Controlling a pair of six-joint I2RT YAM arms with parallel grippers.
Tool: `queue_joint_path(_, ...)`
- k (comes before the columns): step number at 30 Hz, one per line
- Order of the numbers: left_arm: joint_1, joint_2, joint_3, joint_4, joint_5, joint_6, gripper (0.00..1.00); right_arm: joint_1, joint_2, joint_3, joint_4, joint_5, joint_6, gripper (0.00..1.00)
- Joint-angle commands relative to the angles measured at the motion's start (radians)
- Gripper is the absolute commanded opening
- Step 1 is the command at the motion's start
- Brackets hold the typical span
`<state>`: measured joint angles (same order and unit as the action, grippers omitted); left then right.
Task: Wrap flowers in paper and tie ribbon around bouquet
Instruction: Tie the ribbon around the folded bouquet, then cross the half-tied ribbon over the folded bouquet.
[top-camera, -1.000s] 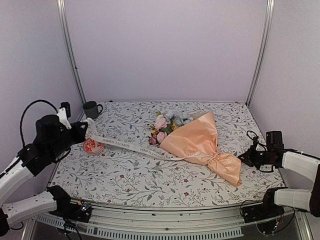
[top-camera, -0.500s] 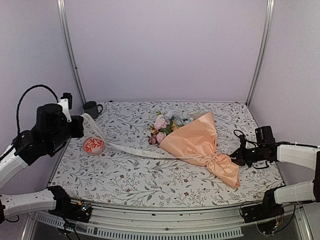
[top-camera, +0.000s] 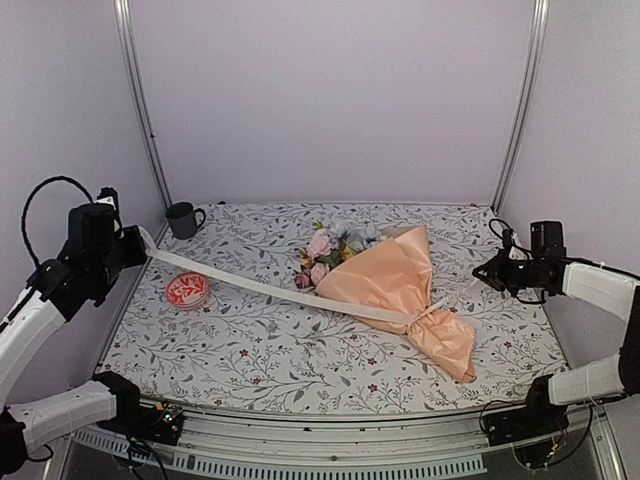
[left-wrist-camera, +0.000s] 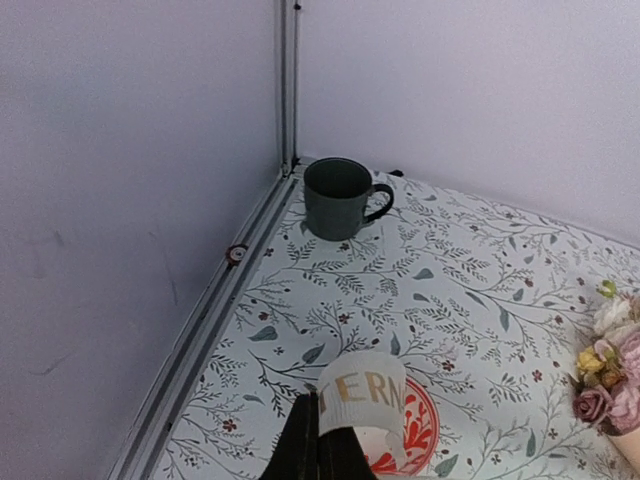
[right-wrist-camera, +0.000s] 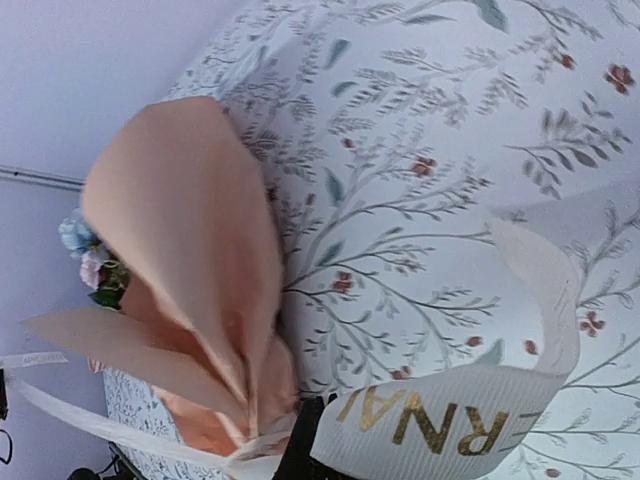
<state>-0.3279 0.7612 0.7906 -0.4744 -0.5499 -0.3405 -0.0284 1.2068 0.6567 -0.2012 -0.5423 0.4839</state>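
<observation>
The bouquet lies on the table right of centre: peach-orange paper (top-camera: 390, 280) wrapped as a cone around the flowers (top-camera: 325, 256), whose pink, yellow and pale blue blooms point to the far left. A cream ribbon (top-camera: 250, 285) with gold lettering runs taut from my left gripper (top-camera: 141, 248) to the cone's pinched neck, then on to my right gripper (top-camera: 488, 276). In the left wrist view the left gripper (left-wrist-camera: 318, 425) is shut on the ribbon (left-wrist-camera: 365, 392). In the right wrist view the right gripper (right-wrist-camera: 303, 462) is shut on the ribbon (right-wrist-camera: 450, 420), with the paper (right-wrist-camera: 190, 220) just beyond.
A dark mug (top-camera: 183, 218) stands at the far left corner and also shows in the left wrist view as the mug (left-wrist-camera: 336, 198). A red-and-white dish (top-camera: 187, 289) sits under the ribbon near the left edge. Metal frame posts and walls close in the table.
Both grippers have drawn apart, the left one back and leftward, the right one toward the far right. The ribbon, slack and drooping before, now runs straight and lifted off the table.
</observation>
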Motion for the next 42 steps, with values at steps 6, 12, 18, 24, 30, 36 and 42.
queue_joint_path(6,0.288,-0.126,-0.023,0.024,0.097,0.069,0.0,-0.278,0.237,-0.136,0.104,0.06,-0.085,0.0)
queue_joint_path(12,0.518,-0.155,-0.049,0.036,0.229,0.119,0.0,-0.314,0.234,-0.182,0.108,0.072,-0.098,0.0)
queue_joint_path(18,0.535,-0.198,-0.025,0.078,0.579,0.092,0.0,-0.299,0.118,-0.19,0.084,-0.019,-0.107,0.0)
queue_joint_path(24,0.252,-0.121,-0.007,0.132,0.781,0.054,0.0,-0.004,-0.066,-0.015,-0.002,-0.082,-0.087,0.0)
queue_joint_path(30,-0.234,0.019,0.06,0.254,0.563,0.098,0.0,0.314,-0.16,0.221,0.001,-0.134,-0.06,0.0)
queue_joint_path(36,-0.447,0.299,0.21,0.351,0.551,0.189,0.0,0.621,-0.122,0.363,0.055,-0.202,-0.081,0.0)
queue_joint_path(42,-0.455,0.513,0.26,0.408,0.657,0.157,0.0,0.763,-0.05,0.386,0.117,-0.206,-0.093,0.0)
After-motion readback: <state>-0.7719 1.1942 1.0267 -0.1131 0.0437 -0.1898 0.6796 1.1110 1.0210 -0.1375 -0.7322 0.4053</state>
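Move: Both closed grippers hold a ribbon tail. The ribbon knot at the bouquet's waist lies about 14 cm left of the right gripper, 5 cm back and 10 cm below it. From that gripper the flower heads are some 33 cm left and 18 cm ahead, and the stem end 6 cm left and 13 cm back. From the left gripper the knot is roughly 60 cm right, nearly level fore-and-aft and 24 cm lower; the patterned bowl sits 12 cm ahead and 6 cm right, well below. Draw the tails apart first: left gripper about 8 cm farther left, right gripper down some 12 cm, rightward and slightly back. Then reverse, keeping both shut on the ribbon. Sweep the left rightward towards the right gripper, turning about 60 degrees clockwise, and swing the right high up and left, then back, its fingers tipping up and turning counter-clockwise. ##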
